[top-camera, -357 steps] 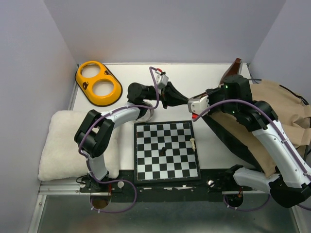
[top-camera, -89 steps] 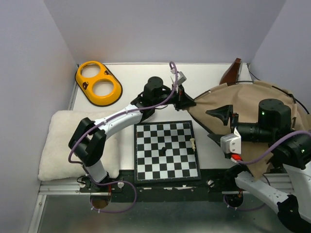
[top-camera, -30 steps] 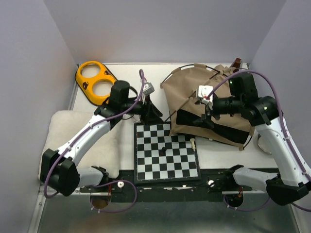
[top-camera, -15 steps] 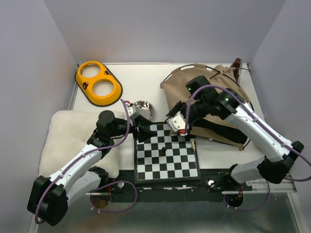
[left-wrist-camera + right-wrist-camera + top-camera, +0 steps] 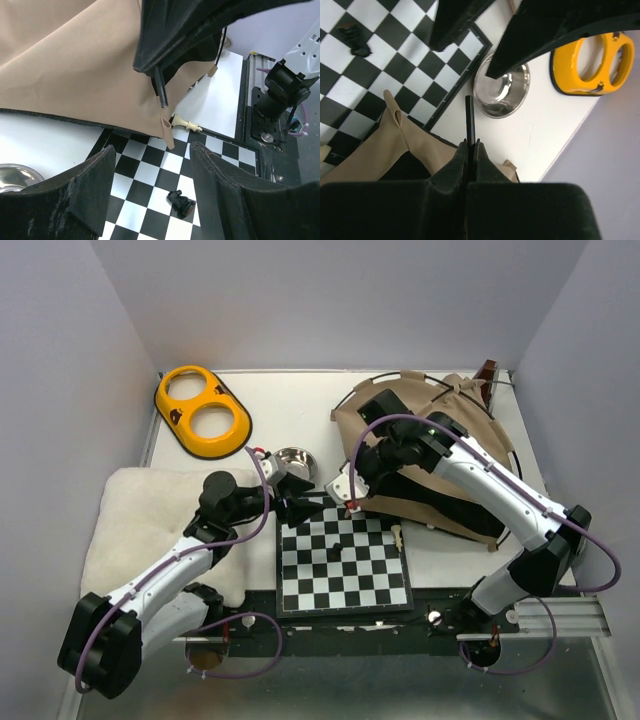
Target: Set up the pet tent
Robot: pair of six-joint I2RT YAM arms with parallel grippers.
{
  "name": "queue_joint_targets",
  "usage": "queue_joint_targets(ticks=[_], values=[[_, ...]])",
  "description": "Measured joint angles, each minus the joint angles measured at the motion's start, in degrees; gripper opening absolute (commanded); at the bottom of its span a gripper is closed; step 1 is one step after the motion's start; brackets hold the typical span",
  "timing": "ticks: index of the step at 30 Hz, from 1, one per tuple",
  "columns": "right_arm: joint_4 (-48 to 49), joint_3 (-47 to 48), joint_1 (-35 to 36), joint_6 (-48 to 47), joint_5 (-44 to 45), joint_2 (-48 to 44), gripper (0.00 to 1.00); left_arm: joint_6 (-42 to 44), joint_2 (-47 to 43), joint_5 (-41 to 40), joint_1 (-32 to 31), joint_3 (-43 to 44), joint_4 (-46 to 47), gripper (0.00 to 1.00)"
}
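Observation:
The pet tent (image 5: 455, 405), tan with black lining, stands crumpled at the back right, thin black poles arching over it. My right gripper (image 5: 349, 502) hangs by the middle of the chessboard's far edge. In the right wrist view it (image 5: 470, 145) is shut on the end of a thin black pole (image 5: 469, 117), next to a tan corner loop (image 5: 395, 117). My left gripper (image 5: 304, 508) is open over the board's far left corner. Its fingers (image 5: 90, 195) frame the same loop (image 5: 166, 132) and pole end (image 5: 160, 92) without touching them.
The chessboard (image 5: 345, 565) lies at the front centre, with a black piece (image 5: 181, 203) tipped over on it and a white piece (image 5: 185, 121) at its edge. A steel bowl (image 5: 293, 462) and a yellow double feeder (image 5: 203, 410) sit behind. A fluffy white cushion (image 5: 140, 530) lies left.
My right gripper has closed on the pole end and moved down, left and toward the front. The left gripper has moved left and toward the front and is now open.

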Motion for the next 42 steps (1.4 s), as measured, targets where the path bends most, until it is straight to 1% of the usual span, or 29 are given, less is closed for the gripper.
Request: queue_joint_targets(ticks=[4, 9, 14, 17, 20, 24, 25, 29, 30, 32, 33, 34, 36, 42], values=[[-0.1, 5.1, -0.4, 0.1, 0.4, 2.4, 0.01, 0.4, 1.8, 0.0, -0.3, -0.9, 4.0, 0.71], [-0.6, 11.5, -2.3, -0.1, 0.5, 4.4, 0.01, 1.2, 9.5, 0.0, -2.0, -1.2, 12.7, 0.69], [-1.3, 14.1, -3.5, -0.4, 0.7, 4.6, 0.01, 2.8, 17.3, -0.4, -4.9, -1.1, 20.5, 0.66], [-2.2, 15.5, -4.0, -0.5, 0.7, 4.9, 0.01, 3.3, 21.5, -1.3, -5.2, -1.1, 24.3, 0.64], [-2.8, 16.2, -4.5, -0.6, 0.7, 4.9, 0.01, 3.4, 24.8, -2.9, -5.2, -0.7, 26.9, 0.62], [-3.8, 16.1, -4.8, -0.8, 0.7, 4.9, 0.01, 3.4, 26.7, -5.2, -5.5, 0.2, 29.6, 0.61], [-3.9, 16.1, -4.8, -0.9, 0.7, 4.9, 0.01, 3.4, 27.0, -5.7, -5.7, 0.7, 30.1, 0.59], [-4.0, 16.1, -4.8, -1.0, 0.7, 4.9, 0.01, 3.3, 27.5, -7.0, -6.4, 1.8, 32.2, 0.41], [-4.0, 16.0, -4.9, -1.0, 0.7, 4.9, 0.01, 3.4, 27.6, -7.1, -6.7, 1.9, 32.6, 0.33], [-4.0, 16.0, -4.9, -1.0, 0.7, 4.9, 0.01, 3.4, 27.8, -7.6, -7.3, 2.3, 33.3, 0.13], [-4.0, 15.8, -5.0, -1.2, 0.7, 4.9, 0.01, 3.3, 27.8, -7.8, -7.6, 2.4, 33.6, 0.07], [-4.0, 15.6, -5.0, -1.4, 0.9, 4.9, 0.01, 3.3, 27.9, -7.9, -7.7, 2.5, 33.8, 0.03], [-4.0, 14.7, -5.3, -2.2, 1.4, 4.8, 0.01, 3.4, 27.9, -8.0, -7.8, 2.5, 33.9, 0.00], [-4.4, 10.0, -7.5, -6.8, 2.5, 3.2, 0.01, 3.2, 27.2, -8.2, -7.5, 1.3, 32.7, 0.00]])
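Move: The tent's corner loop, the thing to be pinched, hangs about 6 cm to the right of the open left hand and 4 cm lower, level with it fore and aft. From the right hand, which already holds the pole, the loop is some 3 cm back, 1 cm right and 6 cm down. From the left hand, the black chess piece lies about 5 cm back and 4 cm right, and the steel bowl 11 cm ahead and 5 cm left, both some 12 cm below. The tent's corner loop gets pinched by the left hand, which reaches right and down, then forward and partly back up, about 6 cm right and 4 cm forward overall, before its fingers shut on the fabric. The right hand keeps its grip on the pole, lifting the tip up and forward away from the loop by some 6 cm, then easing down and to the right. ##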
